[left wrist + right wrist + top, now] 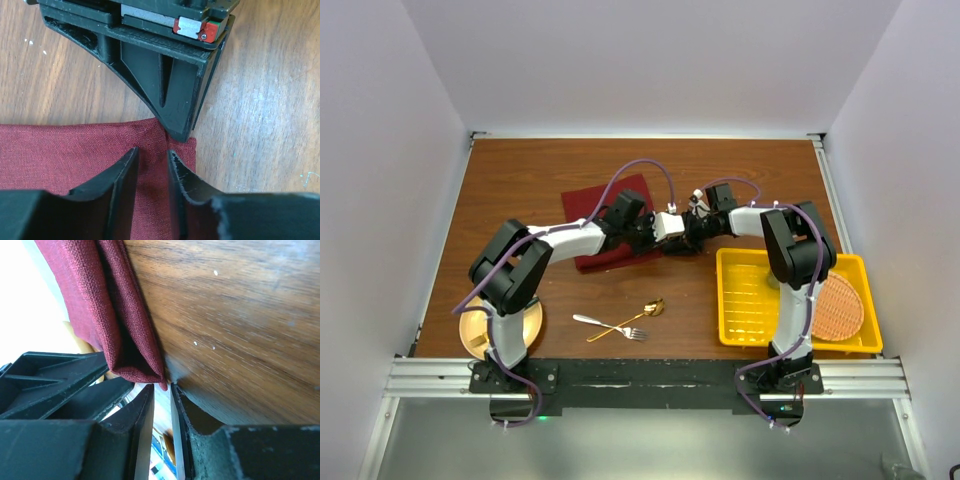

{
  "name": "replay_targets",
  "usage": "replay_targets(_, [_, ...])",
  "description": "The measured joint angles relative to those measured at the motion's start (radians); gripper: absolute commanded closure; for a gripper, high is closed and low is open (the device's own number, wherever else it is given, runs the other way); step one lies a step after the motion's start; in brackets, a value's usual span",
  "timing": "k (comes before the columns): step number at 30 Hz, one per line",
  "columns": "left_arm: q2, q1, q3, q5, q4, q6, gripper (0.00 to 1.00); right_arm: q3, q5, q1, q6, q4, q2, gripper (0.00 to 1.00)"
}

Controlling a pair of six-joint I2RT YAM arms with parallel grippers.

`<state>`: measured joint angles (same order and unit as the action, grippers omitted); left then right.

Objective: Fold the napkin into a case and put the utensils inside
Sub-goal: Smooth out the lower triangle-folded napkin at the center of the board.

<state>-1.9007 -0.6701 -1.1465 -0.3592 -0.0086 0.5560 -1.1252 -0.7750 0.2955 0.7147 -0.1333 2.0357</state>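
The maroon napkin lies folded at mid-table, and both grippers meet at its right corner. My left gripper presses down on the cloth just inside that corner. Its jaws are narrowly apart, with fabric visible through the gap, not pinched. My right gripper is open. The tip of the doubled napkin corner sits just at its fingertips, and light shows between them. In the top view the left gripper and right gripper almost touch. The silver fork and gold spoon lie crossed near the front edge.
A yellow tray sits at the front right, with the round orange woven mat leaning in its right end. A tan plate lies beside the left arm's base. White walls enclose the wooden table.
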Motion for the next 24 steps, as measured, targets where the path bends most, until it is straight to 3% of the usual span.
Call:
replay_targets(10, [-0.044,0.004,-0.001,0.004,0.001,-0.018,0.76,0.001,0.002,0.0,0.003,0.0,0.004,0.76])
replay_targets(18, [-0.044,0.024,-0.002,-0.012,0.002,-0.034,1.0,-0.002,0.003,0.007,0.0,-0.003,0.005,0.73])
replay_targets(24, [-0.044,0.055,-0.004,-0.045,-0.001,-0.068,1.0,-0.014,0.016,0.022,-0.001,-0.016,0.005,0.73])
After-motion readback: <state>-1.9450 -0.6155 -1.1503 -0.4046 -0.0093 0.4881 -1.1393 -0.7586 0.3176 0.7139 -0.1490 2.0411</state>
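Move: The napkin's near right corner lies about 3 cm back and 1 cm to the right of the left hand, some 2 cm below; for the right hand it is about 1 cm to the left and 1 cm below. From the left hand, the gold spoon's middle lies roughly 18 cm back and 8 cm left, the fork 19 cm back and 11 cm left, both about 3 cm lower. The left hand sinks about 2 cm onto the napkin beside its near right corner, pinches, then draws 1.5 cm left. ##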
